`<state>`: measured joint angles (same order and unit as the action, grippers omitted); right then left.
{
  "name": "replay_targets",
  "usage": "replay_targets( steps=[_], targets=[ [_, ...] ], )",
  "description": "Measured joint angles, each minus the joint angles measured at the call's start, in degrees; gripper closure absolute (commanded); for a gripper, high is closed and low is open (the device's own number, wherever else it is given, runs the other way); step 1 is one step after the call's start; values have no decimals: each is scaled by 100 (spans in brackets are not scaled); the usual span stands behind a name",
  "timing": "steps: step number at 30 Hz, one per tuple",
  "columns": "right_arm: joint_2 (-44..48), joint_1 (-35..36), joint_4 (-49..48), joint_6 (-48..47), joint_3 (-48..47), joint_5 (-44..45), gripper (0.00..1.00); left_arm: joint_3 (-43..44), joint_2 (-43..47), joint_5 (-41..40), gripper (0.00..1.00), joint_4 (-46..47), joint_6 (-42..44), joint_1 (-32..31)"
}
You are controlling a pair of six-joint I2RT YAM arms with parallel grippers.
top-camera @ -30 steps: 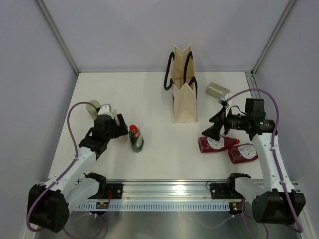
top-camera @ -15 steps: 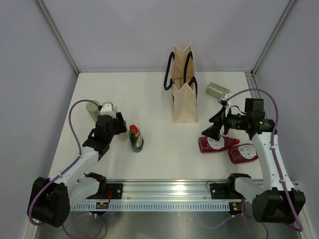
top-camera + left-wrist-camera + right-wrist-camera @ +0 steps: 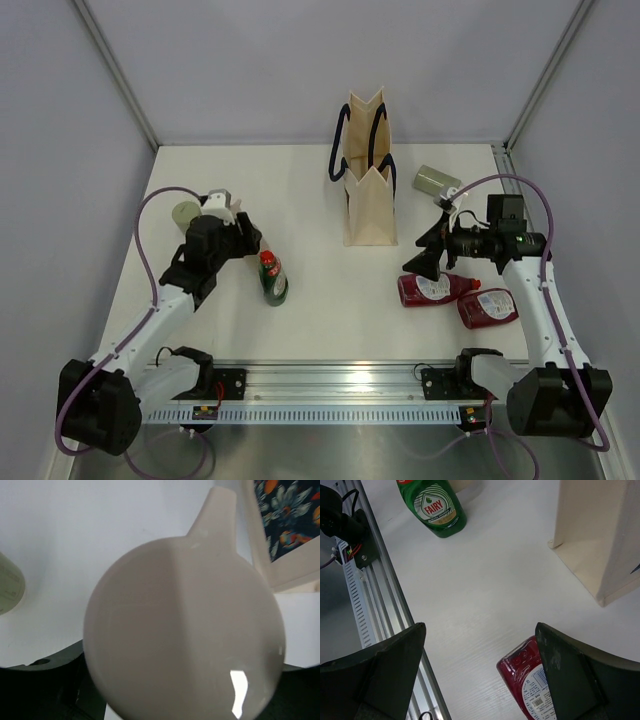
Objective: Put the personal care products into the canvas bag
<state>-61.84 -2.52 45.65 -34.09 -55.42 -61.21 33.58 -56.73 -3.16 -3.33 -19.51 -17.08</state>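
Observation:
My left gripper (image 3: 238, 232) is shut on the beige bottle (image 3: 222, 207), which is off the table at the left; it fills the left wrist view (image 3: 185, 630) and hides the jaws. An olive-grey bottle (image 3: 185, 215) lies just left of it. The dark green bottle with a red cap (image 3: 272, 280) stands to the right. The canvas bag (image 3: 368, 200) stands upright at the back centre. My right gripper (image 3: 425, 258) hangs open above a dark red bottle (image 3: 435, 288), and nothing is between its fingers (image 3: 375, 665). Another dark red bottle (image 3: 487, 307) and another olive-grey bottle (image 3: 437, 181) lie nearby.
The aluminium rail (image 3: 330, 385) with both arm bases runs along the near edge. Grey walls close in the table on the left, back and right. In the right wrist view the green bottle (image 3: 432, 505) and the bag's corner (image 3: 600, 535) lie ahead.
The left gripper has closed on the beige bottle and carried it up and slightly toward the back. The right arm has barely moved.

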Motion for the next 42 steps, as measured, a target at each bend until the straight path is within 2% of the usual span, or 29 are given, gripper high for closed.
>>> replay_targets(
  steps=[11, 20, 25, 34, 38, 42],
  targets=[
    [-55, 177, -46, 105, -90, 2, 1, 1679, -894, 732, 100, 146, -411, -37],
    [-55, 177, -79, 225, -92, 4, 0, 3611, -1895, 879, 100, 197, -538, -815],
    [-52, 177, -83, 297, -92, 9, 1, 5051, -2745, 951, 100, 323, -575, -990],
    [50, 177, -81, 348, -90, 39, 1, 7536, -4800, 1023, 100, 376, -411, -1287],
    [188, 179, -85, 372, -68, 68, 0, 8019, -5532, 1014, 100, 323, -179, -1394],
    [299, 179, -109, 439, 24, 72, 0, 8048, -6015, 894, 100, 114, 133, -1486]
  ],
)
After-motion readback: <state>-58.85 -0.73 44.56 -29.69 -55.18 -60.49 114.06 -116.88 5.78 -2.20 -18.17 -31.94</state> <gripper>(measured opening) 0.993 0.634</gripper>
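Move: Some 21 cm ahead and 31 cm to the right of the left hand, which already holds the beige pump bottle, stands the canvas bag, its middle near hand height and its mouth well above. The green Fairy bottle stands about 6 cm back and 6 cm right of that hand; the pale green cylinder about 12 cm ahead and 17 cm left, some 9 cm lower. From the right hand the bag lies roughly 29 cm ahead, 13 cm left and 8 cm lower. Lifting the pump bottle in a high arc, the left hand swings about 26 cm right and 20 cm forward to the canvas bag, climbing nearly 30 cm before sinking some 10 cm over its open mouth. The wrist tips the fingers up towards level and turns clockwise some 25 degrees; they keep their hold. ##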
